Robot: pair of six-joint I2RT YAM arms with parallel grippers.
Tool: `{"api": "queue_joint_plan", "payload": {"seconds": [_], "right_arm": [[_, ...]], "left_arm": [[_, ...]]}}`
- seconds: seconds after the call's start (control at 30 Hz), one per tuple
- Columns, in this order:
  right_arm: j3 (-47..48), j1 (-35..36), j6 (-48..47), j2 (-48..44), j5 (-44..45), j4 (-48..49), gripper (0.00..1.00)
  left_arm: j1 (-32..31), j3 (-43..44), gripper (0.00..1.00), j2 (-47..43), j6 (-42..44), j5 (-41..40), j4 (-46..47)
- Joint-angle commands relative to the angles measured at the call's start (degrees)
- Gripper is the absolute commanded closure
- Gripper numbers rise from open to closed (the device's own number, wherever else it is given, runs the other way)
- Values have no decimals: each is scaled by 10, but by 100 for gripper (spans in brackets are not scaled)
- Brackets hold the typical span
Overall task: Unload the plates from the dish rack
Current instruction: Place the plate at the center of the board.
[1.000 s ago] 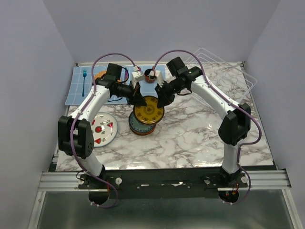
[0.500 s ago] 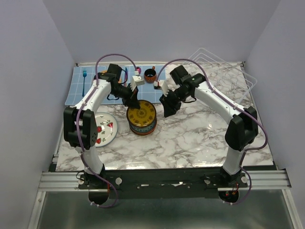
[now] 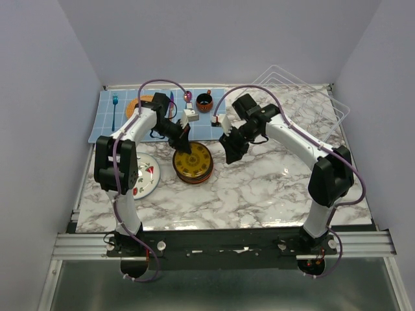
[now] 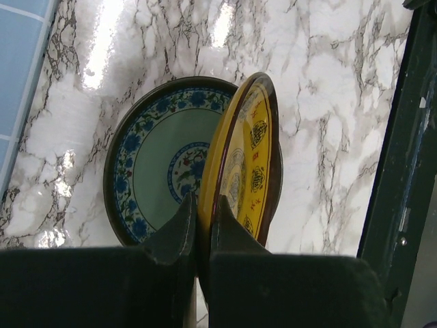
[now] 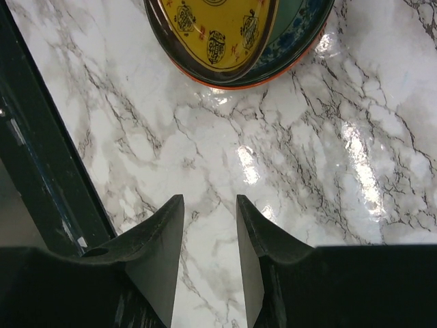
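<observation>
My left gripper [image 4: 205,205] is shut on the near rim of the mustard-yellow patterned plate [image 4: 246,157]. The plate leans tilted over a green plate with a blue floral border [image 4: 157,164], which tops a small stack [image 3: 192,162] with an orange-red rim [image 5: 232,83] at the bottom. My right gripper [image 5: 208,199] is open over bare marble just right of the stack, with nothing between its fingers. A white plate with red wedges [image 3: 144,175] lies flat to the stack's left. The white wire dish rack [image 3: 340,109] stands at the back right.
At the back left lies a blue placemat [image 3: 107,126] with a blue fork [image 3: 115,107], an orange woven disc [image 3: 139,103] and a dark cup [image 3: 204,102]. The table's black frame edge [image 5: 41,164] runs close by the right gripper.
The right gripper has opened, let go of the yellow plate and drawn back to the right. The left gripper has lowered the plate onto the stack.
</observation>
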Motion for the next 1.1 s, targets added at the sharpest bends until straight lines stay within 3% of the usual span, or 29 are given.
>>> {"api": "queue_joint_plan", "payload": {"seconds": [0.0,0.3,0.4,0.5,0.6,1.07], "right_arm": [[-13,3,-6,-24,17,14,55],[-17,4,-5,-28,18,18,55],[-16,3,-5,-29,17,17,55],[-18,3,-7,-29,20,15,55],[-21,3,-6,-29,19,18,55],[-42,3,-9,-34,13,25,55]], "left_arm": [[-5,18,100,9,6,3,1],[-7,22,98,20,0,-15,13],[-9,20,75,26,-4,-29,23],[-9,17,64,27,-10,-42,34],[-10,14,59,26,-16,-53,47],[-24,-12,59,25,-42,-104,96]]}}
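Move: Behind and below the left hand, which still pinches the slanted yellow plate by its rim, is the plate stack it is meant for: its middle is roughly 4 cm back, 2 cm to the right and 6 cm down. The white fruit plate is some 8 cm back and 16 cm to the left of the hand, and the blue tiled mat's middle about 14 cm ahead and 10 cm left. From the right hand, the stack is about 14 cm left, level fore-and-aft and 9 cm below. Easing forward about 2.5 cm and sinking about as far, the left hand carries on beyond the stack's middle towards its far side. Partway, its nearly shut fingers open to somewhat under half, loosening their pinch on the yellow plate's rim, while the wrist tilts slightly; the rim stays between the parted fingers. ##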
